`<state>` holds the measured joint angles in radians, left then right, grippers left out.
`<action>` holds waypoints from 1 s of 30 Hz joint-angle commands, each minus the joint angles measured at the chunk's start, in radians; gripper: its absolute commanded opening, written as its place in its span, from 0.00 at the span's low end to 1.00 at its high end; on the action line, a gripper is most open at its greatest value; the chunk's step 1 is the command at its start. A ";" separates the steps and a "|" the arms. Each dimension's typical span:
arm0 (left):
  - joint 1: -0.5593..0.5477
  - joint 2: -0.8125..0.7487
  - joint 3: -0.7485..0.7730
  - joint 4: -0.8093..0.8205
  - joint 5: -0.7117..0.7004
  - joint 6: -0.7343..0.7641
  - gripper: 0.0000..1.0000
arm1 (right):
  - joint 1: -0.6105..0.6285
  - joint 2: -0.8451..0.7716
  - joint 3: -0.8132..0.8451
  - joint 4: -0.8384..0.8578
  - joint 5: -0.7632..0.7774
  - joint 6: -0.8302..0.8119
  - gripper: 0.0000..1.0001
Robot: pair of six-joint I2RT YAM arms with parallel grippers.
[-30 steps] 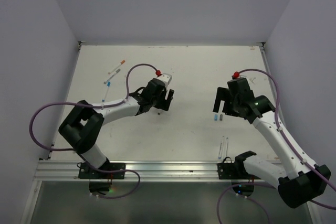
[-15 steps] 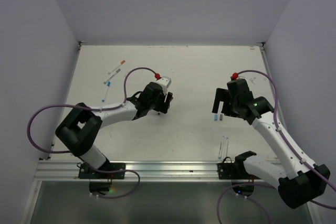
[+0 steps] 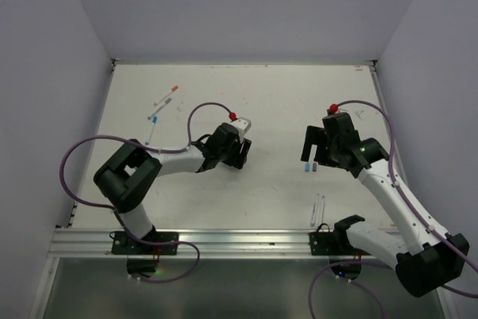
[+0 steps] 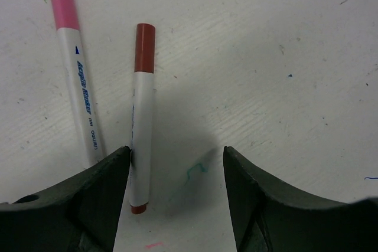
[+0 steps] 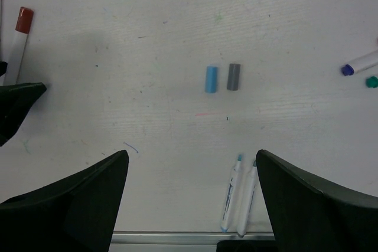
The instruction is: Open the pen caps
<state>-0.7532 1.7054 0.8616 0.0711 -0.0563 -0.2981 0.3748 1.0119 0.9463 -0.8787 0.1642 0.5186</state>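
My left gripper (image 4: 177,160) is open and low over the table. A white pen with a red cap (image 4: 144,48) lies between its jaws, its barrel (image 4: 142,140) touching the left finger (image 4: 94,199), well apart from the right one. A pink-capped pen (image 4: 75,66) lies just outside that finger. In the top view this gripper (image 3: 236,152) hides both pens. My right gripper (image 5: 192,163) hangs open with nothing in it, above two loose caps, a blue cap (image 5: 211,79) and a grey cap (image 5: 234,77). Two uncapped pens (image 5: 231,202) lie side by side near the table's front edge.
Three more capped pens (image 3: 166,95) lie at the table's far left. A blue-tipped pen (image 5: 361,63) and a small green cap (image 5: 371,81) lie far right. The metal rail (image 3: 224,240) runs along the near edge. Walls enclose the table.
The left gripper has swung slightly right and nearer, dropped toward the table, and its jaws have narrowed. The right arm has hardly moved.
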 commanded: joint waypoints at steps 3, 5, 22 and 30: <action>-0.008 0.048 0.073 -0.027 -0.045 -0.007 0.68 | 0.004 -0.019 0.002 0.014 -0.003 -0.015 0.93; -0.008 0.057 0.079 -0.033 -0.053 -0.010 0.68 | 0.004 -0.019 0.002 0.014 -0.003 -0.015 0.93; -0.009 0.023 -0.010 -0.070 -0.112 -0.099 0.45 | 0.003 -0.022 0.023 -0.005 0.017 -0.023 0.93; -0.017 0.048 -0.019 -0.070 -0.065 -0.107 0.00 | 0.001 -0.018 0.020 -0.005 -0.002 -0.009 0.93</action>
<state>-0.7609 1.7405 0.8684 0.0589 -0.1490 -0.3866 0.3748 1.0061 0.9459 -0.8818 0.1650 0.5144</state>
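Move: The dark-red-capped pen lies flat, its middle some 3 cm ahead of the left hand, about level sideways, and 1 cm lower, slanting forward and right. The pink-capped pen's middle is about 8 cm ahead and 2 cm to the left; the loose blue cap is roughly 25 cm to the right and 4 cm back. From the right hand, the dark-red-capped pen lies about 10 cm ahead, 25 cm left and 15 cm down. The dark-red-capped pen's white barrel, towards its uncapped end, is taken between the left fingers. The left hand settles about 1 cm down onto it with a slight slide forward and right, then eases some 1.5 cm left, turning about 5 degrees counter-clockwise, while the fingers go from two-thirds open to nearly shut and pinch the barrel. ##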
